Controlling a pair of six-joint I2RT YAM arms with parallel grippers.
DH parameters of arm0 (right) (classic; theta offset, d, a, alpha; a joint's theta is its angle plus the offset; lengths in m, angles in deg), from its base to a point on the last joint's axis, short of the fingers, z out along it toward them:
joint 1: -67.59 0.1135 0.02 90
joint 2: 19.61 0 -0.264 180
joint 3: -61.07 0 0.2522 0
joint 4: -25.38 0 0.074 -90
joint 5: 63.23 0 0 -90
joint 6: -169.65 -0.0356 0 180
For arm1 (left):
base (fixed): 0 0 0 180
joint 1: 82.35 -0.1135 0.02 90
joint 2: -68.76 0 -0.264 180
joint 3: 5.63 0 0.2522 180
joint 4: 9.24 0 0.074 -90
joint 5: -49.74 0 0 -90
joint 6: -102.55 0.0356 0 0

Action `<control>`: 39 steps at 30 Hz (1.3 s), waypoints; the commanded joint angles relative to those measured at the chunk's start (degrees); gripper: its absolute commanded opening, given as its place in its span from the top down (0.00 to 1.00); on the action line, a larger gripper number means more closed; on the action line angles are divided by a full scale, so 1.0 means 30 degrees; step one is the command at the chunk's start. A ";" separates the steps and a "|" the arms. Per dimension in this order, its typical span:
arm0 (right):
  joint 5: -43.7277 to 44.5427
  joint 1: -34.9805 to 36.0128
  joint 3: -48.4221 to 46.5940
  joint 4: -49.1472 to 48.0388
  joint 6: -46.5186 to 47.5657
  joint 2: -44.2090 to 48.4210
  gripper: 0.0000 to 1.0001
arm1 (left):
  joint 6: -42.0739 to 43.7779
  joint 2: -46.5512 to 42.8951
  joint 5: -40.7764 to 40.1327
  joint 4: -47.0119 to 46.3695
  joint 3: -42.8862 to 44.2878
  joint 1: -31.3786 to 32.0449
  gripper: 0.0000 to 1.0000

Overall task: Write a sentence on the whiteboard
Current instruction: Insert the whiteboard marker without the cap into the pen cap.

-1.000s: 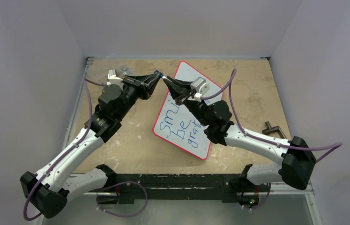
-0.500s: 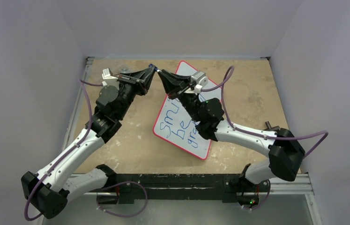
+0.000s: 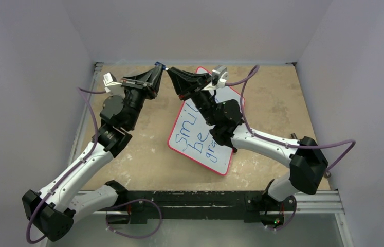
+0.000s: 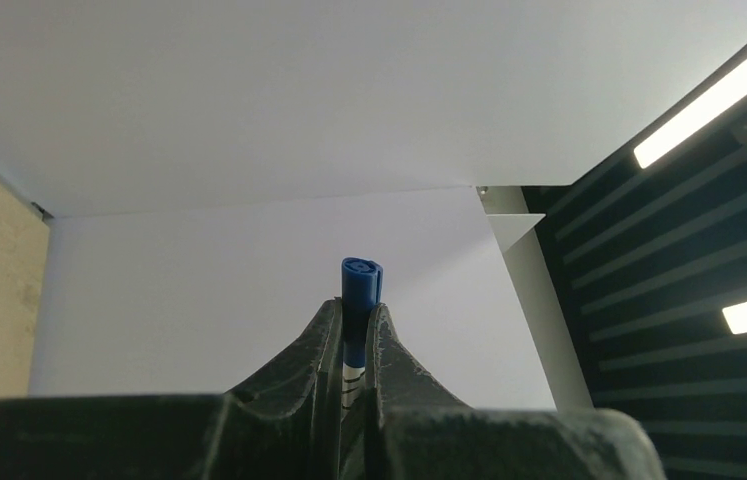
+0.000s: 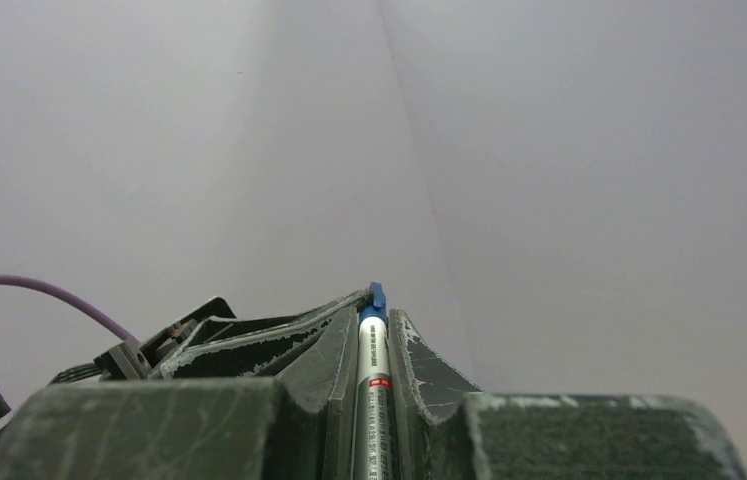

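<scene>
The whiteboard [image 3: 219,162], white with a thin red rim, lies slanted on the table at centre. The sentence [image 3: 192,140] is in blue; "smi", "be" and "gra" show, and the right arm hides the rest. Both grippers meet tip to tip above the board's far left corner, holding one marker [image 3: 163,67] between them. My left gripper [image 3: 159,67] [image 4: 359,305] is shut on the marker's blue cap [image 4: 361,280]. My right gripper [image 3: 170,71] [image 5: 374,316] is shut on the marker's silver-white barrel [image 5: 372,385], and the cap's tip pokes out past its fingers.
White walls close in the table at the back and both sides. A small black clamp-like part [image 3: 295,136] peeks out behind the right arm's elbow. The arms' bases sit on a black rail [image 3: 195,198] at the near edge.
Both grippers, still joined at the marker, have moved together to the left and toward the back wall. The right arm's elbow has swung left.
</scene>
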 commanded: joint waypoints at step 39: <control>-0.0469 -0.0267 0.2398 0.4384 -0.2086 0.6060 1.00 | 0.4080 -0.2933 0.5470 -0.5644 -0.2954 0.2019 0.56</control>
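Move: The blue cap is between the left fingers, about 1 cm to the left of their middle and otherwise level with it. The marker body comes into the cap from the right, its middle about 5 cm to the right of the left hand, 1 cm back and 1 cm higher, gripped by the right fingers. From the right hand the cap lies roughly 5 cm to the left, 2 cm ahead and 1 cm lower. Cap and marker, still held end to end by both hands, are first carried back and up some 2 cm together. Then the left fingers open and let go of the cap, and that hand draws back and to its right, tipping up and turning clockwise, about 10 cm back in all. The right hand keeps its grip on the marker, sinks about 2 cm and drifts right 4 cm. ##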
